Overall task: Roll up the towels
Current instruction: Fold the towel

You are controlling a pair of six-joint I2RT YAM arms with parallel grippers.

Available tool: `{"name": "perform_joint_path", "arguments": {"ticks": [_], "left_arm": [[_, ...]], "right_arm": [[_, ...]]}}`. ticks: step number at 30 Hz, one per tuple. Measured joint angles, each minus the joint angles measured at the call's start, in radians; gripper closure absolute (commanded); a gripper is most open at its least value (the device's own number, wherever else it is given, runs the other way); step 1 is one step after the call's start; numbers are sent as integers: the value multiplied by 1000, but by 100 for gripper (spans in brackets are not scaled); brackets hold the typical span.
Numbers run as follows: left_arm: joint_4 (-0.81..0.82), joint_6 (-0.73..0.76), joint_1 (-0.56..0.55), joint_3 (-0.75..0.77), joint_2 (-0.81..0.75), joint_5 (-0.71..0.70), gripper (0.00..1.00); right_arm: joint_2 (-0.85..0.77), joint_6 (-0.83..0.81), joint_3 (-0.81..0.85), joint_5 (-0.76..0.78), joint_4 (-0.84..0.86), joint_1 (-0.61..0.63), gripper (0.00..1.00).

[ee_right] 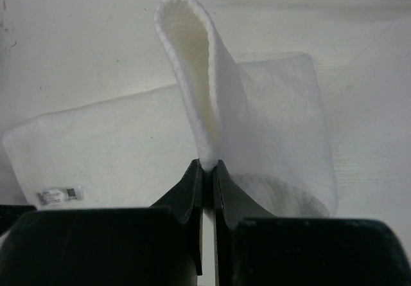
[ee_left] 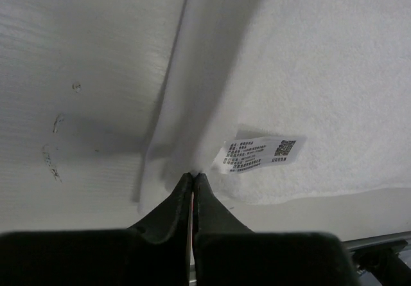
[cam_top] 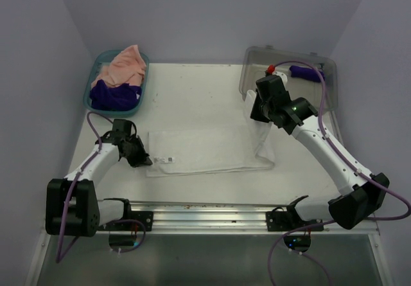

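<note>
The white towel (cam_top: 205, 148) lies spread flat across the middle of the table. My left gripper (cam_top: 142, 159) is at its left edge, near the sewn label (ee_left: 255, 153). Its jaws (ee_left: 192, 175) are shut on that edge, and the cloth (ee_left: 321, 74) rises into a ridge at the tips. My right gripper (cam_top: 257, 116) holds the towel's right end lifted. In the right wrist view its jaws (ee_right: 207, 164) are shut on a folded strip of towel (ee_right: 192, 61) that stands up from the tips. A peach-pink towel (cam_top: 125, 64) and a dark purple towel (cam_top: 115, 96) lie crumpled in the basket.
The teal basket (cam_top: 96, 103) stands at the back left corner. A clear grey bin (cam_top: 321, 64) at the back right holds a dark purple roll (cam_top: 308, 74). A metal rail (cam_top: 205, 212) runs along the table's near edge. Walls close in on the left, right and back.
</note>
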Motion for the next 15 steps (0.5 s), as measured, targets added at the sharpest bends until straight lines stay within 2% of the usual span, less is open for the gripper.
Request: {"name": "perform_joint_path", "arguments": {"ticks": [6, 7, 8, 9, 11, 15], "left_arm": [[-51, -2, 0, 38, -2, -4, 100], [-68, -2, 0, 51, -12, -10, 93], [-84, -2, 0, 65, -25, -16, 65], [-98, -1, 0, 77, -37, -24, 52], [-115, -6, 0, 92, -50, -33, 34], [-132, -21, 0, 98, -43, -53, 35]], "right_arm": [[0, -9, 0, -8, 3, 0, 100], [1, -11, 0, -10, 5, 0, 100], [2, -14, 0, -12, 7, 2, 100], [5, -17, 1, -18, 10, 3, 100], [16, -20, 2, -34, 21, 12, 100], [65, -25, 18, -51, 38, 56, 100]]}}
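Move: My left hand's shut fingertips are at the towel's left end, with its near-left corner about 3 cm back and 2 cm left, and the label some 5 cm right and 1 cm forward. My right hand holds a raised part of the towel; the flat towel's middle lies roughly 13 cm left, 5 cm back and 21 cm below, the label 28 cm left and 8 cm back. The grey tray is 17 cm ahead of my right hand and 13 cm right. I lift my left hand about 3 cm, almost straight up off the towel's left end, starting with the fingers still shut and then opening them to roughly two-thirds to let go. My right hand keeps its pinch on the raised part and, after a pause, gathers speed leftward over the towel, some 3 cm, sinking slightly and turning about 5 degrees counter-clockwise. ##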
